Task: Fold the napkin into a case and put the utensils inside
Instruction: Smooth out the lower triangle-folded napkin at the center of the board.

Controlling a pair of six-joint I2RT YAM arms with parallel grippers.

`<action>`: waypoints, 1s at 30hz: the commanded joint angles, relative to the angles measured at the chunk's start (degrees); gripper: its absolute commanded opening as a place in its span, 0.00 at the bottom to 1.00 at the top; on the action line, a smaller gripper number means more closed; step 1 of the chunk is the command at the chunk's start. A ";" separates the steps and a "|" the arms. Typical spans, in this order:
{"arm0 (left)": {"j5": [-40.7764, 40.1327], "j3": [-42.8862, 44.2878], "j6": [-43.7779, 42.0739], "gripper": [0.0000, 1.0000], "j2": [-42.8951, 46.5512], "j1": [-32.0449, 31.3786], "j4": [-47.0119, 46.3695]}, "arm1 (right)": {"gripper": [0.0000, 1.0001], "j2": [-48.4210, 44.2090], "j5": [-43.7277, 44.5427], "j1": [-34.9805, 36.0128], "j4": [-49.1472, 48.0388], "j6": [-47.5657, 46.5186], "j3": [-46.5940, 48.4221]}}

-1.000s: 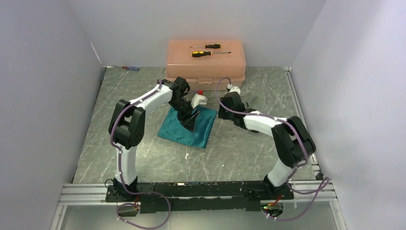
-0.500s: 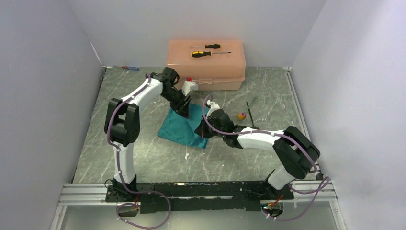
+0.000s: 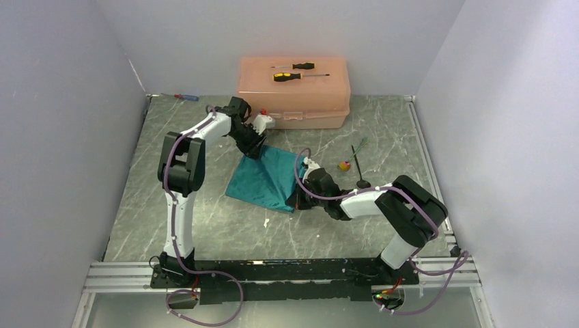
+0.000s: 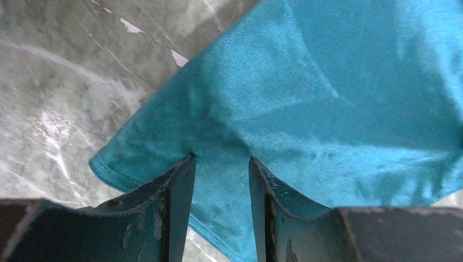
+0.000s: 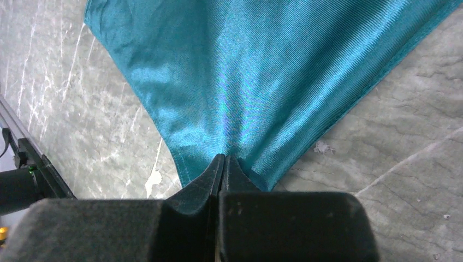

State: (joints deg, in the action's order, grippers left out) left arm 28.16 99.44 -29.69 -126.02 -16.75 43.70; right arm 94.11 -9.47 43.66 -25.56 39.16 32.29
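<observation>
The teal napkin (image 3: 265, 179) lies on the table's middle, raised along a ridge. My left gripper (image 3: 251, 149) is open at its far corner. In the left wrist view its two fingertips (image 4: 188, 161) rest apart on the cloth (image 4: 306, 93), with the gripper (image 4: 221, 159) over it. My right gripper (image 3: 297, 202) is shut on the napkin's near right corner; the right wrist view shows the jaws (image 5: 224, 158) pinching the shiny cloth (image 5: 245, 65). A slim black spoon (image 3: 359, 171) and a thin fork with greenish tines (image 3: 360, 143) lie right of the napkin.
A peach plastic box (image 3: 293, 96) stands at the back with two yellow-and-black screwdrivers (image 3: 299, 75) on its lid. A small red-and-blue screwdriver (image 3: 186, 97) lies at the back left. A small yellow-and-red object (image 3: 345, 165) sits beside the spoon.
My right gripper has come down to the napkin's near right corner and shut on it. My left gripper has moved back to the far corner. The cloth now rises in a ridge.
</observation>
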 commanded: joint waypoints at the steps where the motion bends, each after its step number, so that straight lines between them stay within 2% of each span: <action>1: -1.90 2.12 -1.96 0.46 -1.49 -0.30 -3.64 | 0.00 -1.97 -1.60 -0.97 -1.53 -0.66 -0.88; 4: -2.88 1.52 -2.39 0.44 -1.93 -0.30 -4.07 | 0.03 -3.90 -3.00 -1.61 0.55 -1.75 -0.08; 10: -1.50 2.01 -2.49 0.45 0.04 -0.18 -1.47 | 0.25 -8.94 -6.68 -2.55 4.54 -3.85 1.36; 13: 1.76 2.95 -0.90 0.51 2.72 0.19 0.33 | 0.42 -12.35 -2.87 -4.39 8.16 -4.09 3.25; 16: 3.26 4.79 -0.09 0.62 4.68 0.31 2.74 | 0.51 -13.92 2.96 -5.39 12.11 -4.24 5.86; 18: 3.83 5.31 0.19 0.69 6.01 0.48 3.29 | 0.53 -14.43 6.19 -5.28 14.33 -4.20 6.96; 20: 4.34 5.53 0.01 0.72 6.96 0.56 3.54 | 0.55 -14.45 9.03 -4.11 17.66 -3.20 7.77; 23: 4.02 6.00 -0.80 0.73 6.45 0.49 3.49 | 0.56 -14.71 14.71 -0.24 19.75 -1.04 7.10; 26: 3.53 6.64 -1.94 0.72 4.88 0.41 2.35 | 0.52 -13.11 15.74 2.64 20.72 2.34 5.68; 30: 3.82 5.56 -2.16 0.71 4.00 -0.09 -3.42 | 0.54 -12.85 16.53 5.08 21.41 6.32 3.69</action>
State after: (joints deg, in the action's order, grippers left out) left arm 30.28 104.60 -30.83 -121.97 -16.34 45.04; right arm 81.17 3.16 47.16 -6.31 40.36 37.87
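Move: The napkin's far-left corner is about 5 cm ahead of the left hand and 2 cm to its left; the napkin's middle is some 7 cm back and 4 cm right, just below the fingertips, and the toolbox's centre about 18 cm ahead, 12 cm right. For the right hand, the near-right corner lies roughly 2 cm back and 1 cm right, the flower some 12 cm ahead and 15 cm right. The right hand's closed fingertips, resting on the napkin near its near-right corner, lift off and open about halfway, rising some 8 cm while swinging forward, then drawing back and sinking a little above that corner. The left fingers, low on the far-left part, slide barely a centimetre towards its corner, then lift about 7 cm and open wider. ##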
